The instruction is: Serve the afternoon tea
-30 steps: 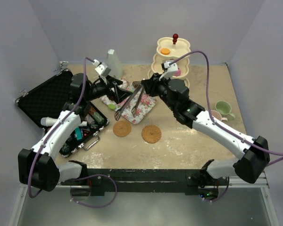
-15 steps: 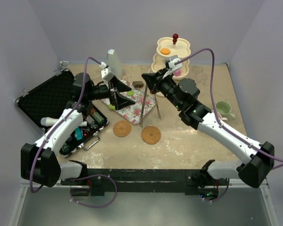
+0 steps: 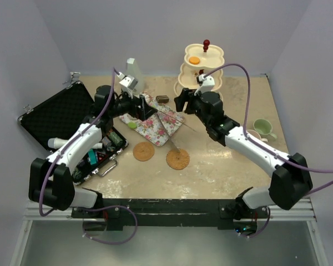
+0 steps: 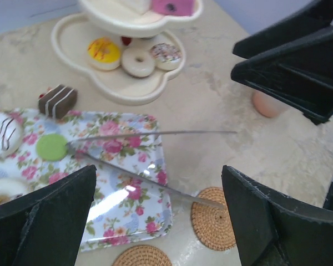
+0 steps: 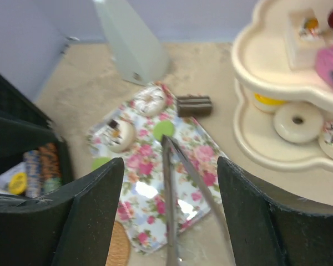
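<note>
Metal tongs (image 4: pixel 150 133) lie loose across the floral tray (image 3: pixel 158 132), one leg reaching onto a woven coaster (image 3: pixel 178 159). My right gripper (image 5: pixel 170 162) hovers open above the tongs, touching nothing. My left gripper (image 4: pixel 160 169) is wide open over the tray's near part, empty. On the tray sit white donuts (image 5: pixel 121 134), green discs (image 4: pixel 51 147) and a chocolate cake (image 4: pixel 57 100) at its edge. The cream three-tier stand (image 3: pixel 202 75) behind holds donuts (image 4: pixel 140 61) and a pink cake (image 4: pixel 172 6). Green mug (image 3: pixel 263 128) and pink mug (image 3: pixel 253 135) stand to the right.
A second coaster (image 3: pixel 144 151) lies in front of the tray. The open black tool case (image 3: pixel 58 116) fills the left side. A grey pyramid (image 3: pixel 134 71) stands behind the tray. The two grippers face each other closely over the tray.
The right gripper, shut on the upright tongs before, has opened and let them go; they now lie across tray and coaster. The left gripper shifted slightly right.
</note>
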Controlling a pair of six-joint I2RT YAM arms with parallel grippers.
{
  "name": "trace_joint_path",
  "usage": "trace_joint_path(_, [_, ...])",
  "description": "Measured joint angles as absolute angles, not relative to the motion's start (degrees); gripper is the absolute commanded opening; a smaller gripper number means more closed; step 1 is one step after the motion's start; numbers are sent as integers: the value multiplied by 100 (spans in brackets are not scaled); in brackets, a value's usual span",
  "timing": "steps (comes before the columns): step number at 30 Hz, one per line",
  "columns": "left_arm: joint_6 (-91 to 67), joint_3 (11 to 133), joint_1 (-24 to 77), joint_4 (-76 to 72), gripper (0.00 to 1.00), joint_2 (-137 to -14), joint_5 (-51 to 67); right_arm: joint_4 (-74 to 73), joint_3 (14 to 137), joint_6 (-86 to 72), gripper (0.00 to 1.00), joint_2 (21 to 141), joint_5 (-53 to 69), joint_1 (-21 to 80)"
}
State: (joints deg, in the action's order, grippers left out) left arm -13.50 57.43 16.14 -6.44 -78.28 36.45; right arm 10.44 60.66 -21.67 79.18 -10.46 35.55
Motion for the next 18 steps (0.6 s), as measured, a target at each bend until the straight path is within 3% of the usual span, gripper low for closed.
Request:
trace_joint_path(5, [-1444, 5743, 1588, -281, 100, -7905, 2602, 897, 6121, -1802, 74, 8661, -1098, 3529])
trace_joint_path(14, [-1800, 5725, 1240, -204, 100, -7627, 1428, 548, 7317, -397, 73, 10433, -902, 3846])
trace_joint_path(18, [-1852, 5725, 1201, -209, 100, -7535, 1232, 338, 7526, 34, 65, 10954, -628, 3846])
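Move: The open tongs lie across the tray; their middle is about 8 cm ahead of the empty right hand, 6 cm to its left and 26 cm below. From that hand, the chocolate cake is some 23 cm ahead and 12 cm left, the green macaron by the tongs' bend 17 cm ahead and 18 cm left, and the right coaster 12 cm back and 3 cm left. From the left hand, the tongs' middle is about 8 cm ahead, 14 cm right and 23 cm below. The right hand drops towards the tongs, about 17 cm down and some 8 cm forward and left, rolling its left side down by roughly 30 degrees and turning a little counter-clockwise. Its open fingertips end close over the legs; touch can't be made out. The left hand, still wide open, draws away leftward and somewhat forward, swinging about 30 degrees counter-clockwise. ##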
